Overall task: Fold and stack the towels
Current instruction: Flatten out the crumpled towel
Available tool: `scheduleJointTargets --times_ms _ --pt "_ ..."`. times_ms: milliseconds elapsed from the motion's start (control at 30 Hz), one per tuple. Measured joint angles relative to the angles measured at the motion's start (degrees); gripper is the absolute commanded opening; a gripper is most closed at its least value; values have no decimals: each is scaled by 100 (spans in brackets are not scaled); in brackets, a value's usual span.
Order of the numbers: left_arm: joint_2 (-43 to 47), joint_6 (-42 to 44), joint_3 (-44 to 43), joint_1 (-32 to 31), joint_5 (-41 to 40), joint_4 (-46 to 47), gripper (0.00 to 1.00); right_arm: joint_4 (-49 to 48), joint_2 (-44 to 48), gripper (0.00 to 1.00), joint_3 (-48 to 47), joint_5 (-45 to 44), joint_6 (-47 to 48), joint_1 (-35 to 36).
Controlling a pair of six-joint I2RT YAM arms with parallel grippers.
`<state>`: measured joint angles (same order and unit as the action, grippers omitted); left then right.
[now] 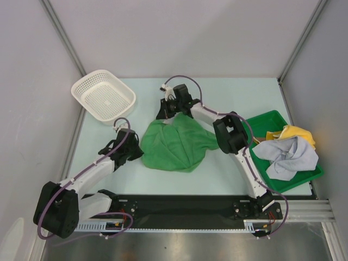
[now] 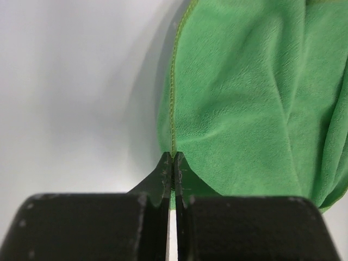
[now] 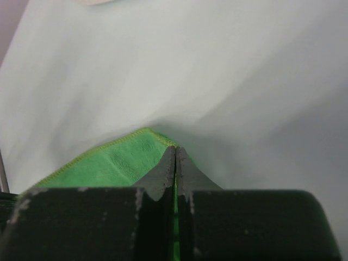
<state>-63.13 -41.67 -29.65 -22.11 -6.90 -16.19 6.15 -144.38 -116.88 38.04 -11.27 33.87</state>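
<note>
A green towel (image 1: 174,144) lies crumpled in the middle of the table. My left gripper (image 1: 140,151) is at its left edge. In the left wrist view the jaws (image 2: 173,157) are shut on the stitched hem of the green towel (image 2: 250,98). My right gripper (image 1: 165,114) is at the towel's far corner. In the right wrist view it (image 3: 175,149) is shut on that corner, and green towel (image 3: 114,163) shows between the fingers. A pale white towel (image 1: 285,155) and a yellow towel (image 1: 299,133) lie bunched in the tray on the right.
A green plastic tray (image 1: 304,176) sits at the right edge of the table. A white mesh basket (image 1: 103,97) stands at the back left. Grey walls close in the table on the left, back and right. The arm bases sit on a black rail (image 1: 179,209) along the near edge.
</note>
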Motion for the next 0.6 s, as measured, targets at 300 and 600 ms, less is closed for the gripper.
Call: scheduleJointTargets --times_ms 300,600 --pt "-9 1185 -2417 -7 -28 -833 0 748 2673 0 1707 -1158 212 -586" --pt "181 1886 -4360 -140 2057 -796 0 1237 6975 0 2245 -2621 994 -323"
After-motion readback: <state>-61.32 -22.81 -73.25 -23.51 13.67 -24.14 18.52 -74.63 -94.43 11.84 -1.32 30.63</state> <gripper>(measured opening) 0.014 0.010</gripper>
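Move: Both my hands already pinch corners of the green towel. Its middle lies about 16 cm to the right, 6 cm ahead and some 4 cm below my left hand. From my right hand, crossed over to the far-left corner, the towel's middle is about 13 cm back, 9 cm right and 4 cm below. The white basket stands roughly 12 cm farther out and 26 cm left of my right hand; the green bin is about 56 cm right and 16 cm back. I keep both corners pinched and swing the towel up off the table fast. My right hand first slides low to the right, then climbs some 40 cm, going about 20 cm right and drawing back towards me, rolling as it goes. My left hand rises about 30 cm, reaching forward before easing back and drifting right, its fingers tipping up and turning clockwise. ##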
